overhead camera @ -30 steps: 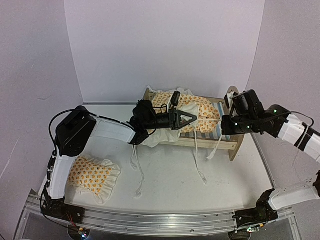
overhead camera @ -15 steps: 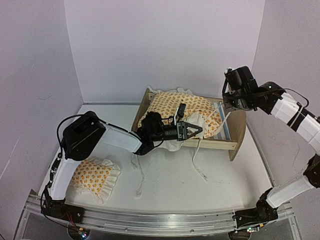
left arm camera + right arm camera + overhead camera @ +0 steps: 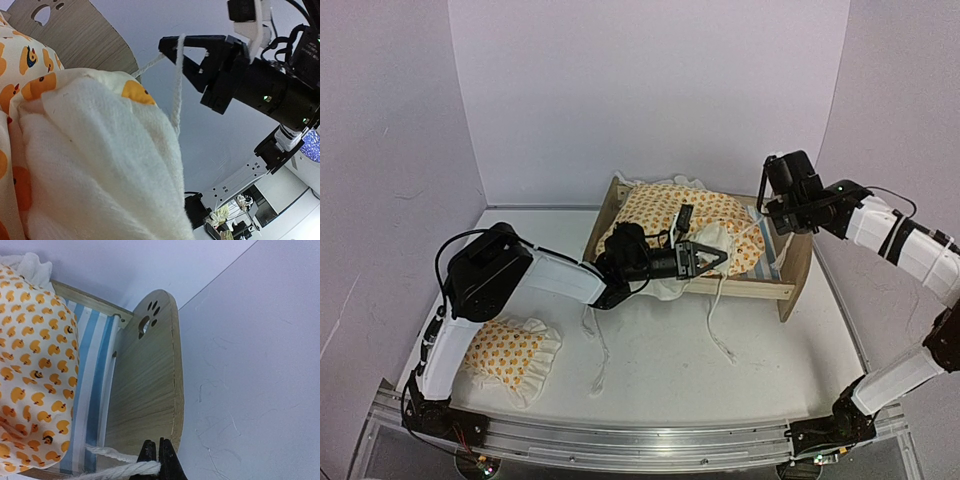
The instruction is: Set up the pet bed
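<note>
The pet bed (image 3: 790,285) stands at the back right, its rounded plywood headboard (image 3: 150,385) with paw cutouts to the right and its blue-and-white striped mattress (image 3: 92,370) showing beside it. An orange-patterned blanket (image 3: 685,215) covers most of the mattress. My left gripper (image 3: 718,258) is shut on the blanket's near corner, whose white underside (image 3: 90,165) hides its fingers in the left wrist view. Above the headboard, my right gripper (image 3: 159,460) is shut on a white cord (image 3: 120,471) of the blanket. That cord (image 3: 176,85) runs taut from the blanket up to the right gripper (image 3: 172,45).
A small matching ruffled pillow (image 3: 505,350) lies on the table at the front left, beside the left arm's base. Loose white cords (image 3: 595,345) trail from the blanket over the bed's near rail onto the table (image 3: 770,380). Purple walls enclose the back and sides.
The right gripper rose from beside the headboard to above it, drawing the cord up. The left gripper moved right and toward the bed's near rail with the blanket corner.
</note>
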Tool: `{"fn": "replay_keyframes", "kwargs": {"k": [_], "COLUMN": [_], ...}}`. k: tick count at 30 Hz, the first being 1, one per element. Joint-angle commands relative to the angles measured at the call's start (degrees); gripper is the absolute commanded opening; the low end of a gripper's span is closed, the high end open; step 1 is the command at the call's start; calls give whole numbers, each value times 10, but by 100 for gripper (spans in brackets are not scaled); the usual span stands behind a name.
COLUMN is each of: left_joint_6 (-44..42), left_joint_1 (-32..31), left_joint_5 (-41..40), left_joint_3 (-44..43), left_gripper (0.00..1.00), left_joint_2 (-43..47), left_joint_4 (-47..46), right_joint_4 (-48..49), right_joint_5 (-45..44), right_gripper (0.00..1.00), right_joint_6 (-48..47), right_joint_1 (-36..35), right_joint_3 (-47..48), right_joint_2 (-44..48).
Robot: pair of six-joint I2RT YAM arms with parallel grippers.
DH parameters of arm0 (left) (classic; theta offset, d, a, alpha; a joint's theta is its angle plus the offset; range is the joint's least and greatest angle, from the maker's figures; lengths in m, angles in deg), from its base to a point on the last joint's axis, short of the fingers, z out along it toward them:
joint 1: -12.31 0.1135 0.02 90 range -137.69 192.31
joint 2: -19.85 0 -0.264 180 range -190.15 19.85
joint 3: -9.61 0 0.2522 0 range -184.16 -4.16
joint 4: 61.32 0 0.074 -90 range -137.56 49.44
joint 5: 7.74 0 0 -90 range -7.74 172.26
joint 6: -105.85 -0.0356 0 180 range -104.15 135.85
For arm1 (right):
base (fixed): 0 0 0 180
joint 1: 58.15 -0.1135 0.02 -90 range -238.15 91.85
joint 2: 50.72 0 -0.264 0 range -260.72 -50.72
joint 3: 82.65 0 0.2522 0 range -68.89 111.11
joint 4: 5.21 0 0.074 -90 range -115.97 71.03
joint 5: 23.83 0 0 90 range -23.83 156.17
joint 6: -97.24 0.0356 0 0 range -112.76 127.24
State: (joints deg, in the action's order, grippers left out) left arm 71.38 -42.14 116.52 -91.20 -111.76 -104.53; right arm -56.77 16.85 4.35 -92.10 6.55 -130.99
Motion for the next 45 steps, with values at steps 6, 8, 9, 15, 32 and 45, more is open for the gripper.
{"fn": "replay_keyframes", "kwargs": {"k": [6, 8, 9, 15, 32, 45], "left_joint_6": [2, -3, -7, -10, -7, -10], "left_joint_1": [0, 1, 1, 6, 9, 13], "left_joint_5": [9, 8, 7, 5, 8, 6], "left_joint_3": [-36, -32, -28, -22, -22, -18], "left_gripper": [0, 0, 0, 0, 0, 0], "left_joint_2": [-16, -10, -7, -2, -2, 1], "left_joint_4": [-17, -17, -17, -16, -16, -16], "right_joint_4": [63, 62, 62, 32, 30, 52], "right_joint_5": [-38, -37, -29, -4, 35, 90], "right_gripper": [0, 0, 0, 0, 0, 0], "right_joint_6": [53, 54, 52, 67, 57, 129], "right_joint_1": [20, 19, 20, 20, 20, 20], "right_joint_3": [-83, -85, -82, -43, -66, -145], "right_joint_2": [-1, 13, 21, 67, 47, 5]}}
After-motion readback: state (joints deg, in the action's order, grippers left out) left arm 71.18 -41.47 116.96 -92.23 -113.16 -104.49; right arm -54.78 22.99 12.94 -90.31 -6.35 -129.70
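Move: My right hand, cord in its fingers, is up above the bed's near headboard corner, where the side rail meets the headboard: roughly 18 cm below and 4 cm back. The headboard's middle is about 3 cm ahead, 3 cm right and 15 cm down. The duck quilt's middle lies some 20 cm left, 5 cm ahead, 15 cm lower. From my left hand that corner is about 14 cm right, 5 cm ahead, 12 cm below. I dip my right hand about 5 cm beside the headboard, drifting a little right, lift it back to its old height with a slight roll, then sink it again, faster, to end about 8 cm lower and slightly back, over the near corner. My fingers keep the cord pinched throughout, while my left hand stays put, still gripping the quilt's near edge. ##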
